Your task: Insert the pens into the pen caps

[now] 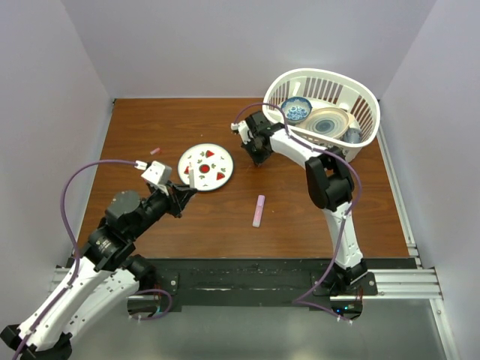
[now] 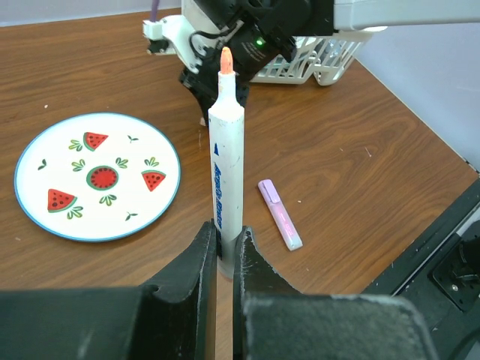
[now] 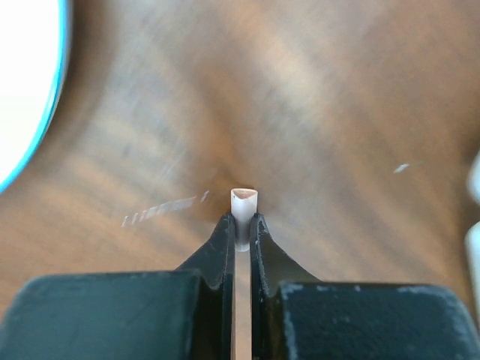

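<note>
My left gripper (image 2: pixel 225 241) is shut on the lower end of a white pen (image 2: pixel 226 165), which stands up from the jaws with its orange tip bare. In the top view this gripper (image 1: pixel 184 190) hovers at the near edge of the plate. My right gripper (image 3: pixel 244 223) is shut on a small pale pen cap (image 3: pixel 244 199), open end pointing away, just above the wood; in the top view it (image 1: pixel 259 156) is right of the plate. A pale pink pen (image 1: pixel 259 210) lies flat mid-table, also in the left wrist view (image 2: pixel 280 214). A tiny pink cap (image 1: pixel 155 151) lies left of the plate.
A white plate with watermelon prints (image 1: pixel 217 154) sits centre-left on the brown table (image 1: pixel 315 225). At the back right stands a white basket (image 1: pixel 369 112) holding bowls. The right arm (image 2: pixel 247 37) fills the far side of the left wrist view.
</note>
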Tool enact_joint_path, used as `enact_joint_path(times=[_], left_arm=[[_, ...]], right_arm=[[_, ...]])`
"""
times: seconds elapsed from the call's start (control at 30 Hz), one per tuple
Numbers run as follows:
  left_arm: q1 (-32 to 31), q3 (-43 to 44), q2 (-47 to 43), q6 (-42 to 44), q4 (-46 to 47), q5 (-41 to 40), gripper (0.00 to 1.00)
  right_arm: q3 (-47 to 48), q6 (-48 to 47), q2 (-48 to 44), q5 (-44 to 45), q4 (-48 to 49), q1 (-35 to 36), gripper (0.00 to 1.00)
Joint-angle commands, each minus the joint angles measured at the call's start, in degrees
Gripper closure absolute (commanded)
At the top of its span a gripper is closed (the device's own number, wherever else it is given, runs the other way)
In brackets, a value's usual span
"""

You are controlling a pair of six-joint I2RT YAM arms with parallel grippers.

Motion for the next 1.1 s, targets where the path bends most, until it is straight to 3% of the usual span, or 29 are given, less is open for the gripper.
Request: enact_joint_path(times=[0.0,0.13,0.23,0.47,0.63,0.83,1.0,1.07], left_arm=[[0.4,0.0,-1.3,0.9,1.7,-1.8,1.00],[0.4,-0.1,-2.3,0.7,1.8,-1.8,1.00],[0.5,-0.2,-3.6,0.6,1.8,-1.9,1.00],[0.4,-0.6,-9.8,-0.3,1.9,-6.7,1.00],[0.4,-1.1,-16.1,-1.4,1.8,-12.7,1.00],[0.4,-1.0,-16.7,-1.8,1.2,-14.7,1.00],[0.4,-0.6,-15.8,-1.8,1.0,-14.1,1.00],[0.5,-0.7,-16.1,-1.8,1.0,-14.3,1.00]], right_arm=[[-7.1,-5.7,-7.5,-8.3,-1.0,0.9,1.00],[-19.5,-13.6,-18.3,-16.6,3.7,2.7,1.00],[-25.0,-20.0,-22.3,-12.7,6.7,6.6,1.00],[-25.0,-29.6,-18.3,-1.9,5.4,18.0,1.00],[-26.5,-35.3,-18.7,-3.3,5.0,21.5,1.00],[-32.1,-41.8,-22.1,-3.2,7.8,25.2,1.00],[-32.5,-40.9,-22.9,-2.8,7.9,25.7,0.77],[-32.1,-37.4,-24.8,-3.3,9.5,25.8,0.74]])
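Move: The right hand is just above the table, already pinching the small pale pen cap; the bare patch it goes to lies about 20 cm back and 8 cm to its left. The pink pen lies some 16 cm straight back on the table, the plate's middle roughly 17 cm left and 1 cm back, the basket about 15 cm ahead and 21 cm right. From the left hand, holding the white pen, the cap is around 24 cm ahead, 18 cm right and 24 cm below. Back towards its base goes the right hand with the cap, some 20 cm, rising about 3 cm on the way while it swings 8 cm left and turns some 60 degrees counter-clockwise; it sinks again to table height beside the pink pen, where the fingers part a little around the cap. The left hand keeps its grip on the white pen and swings up and left, tilting the fingers upward. ##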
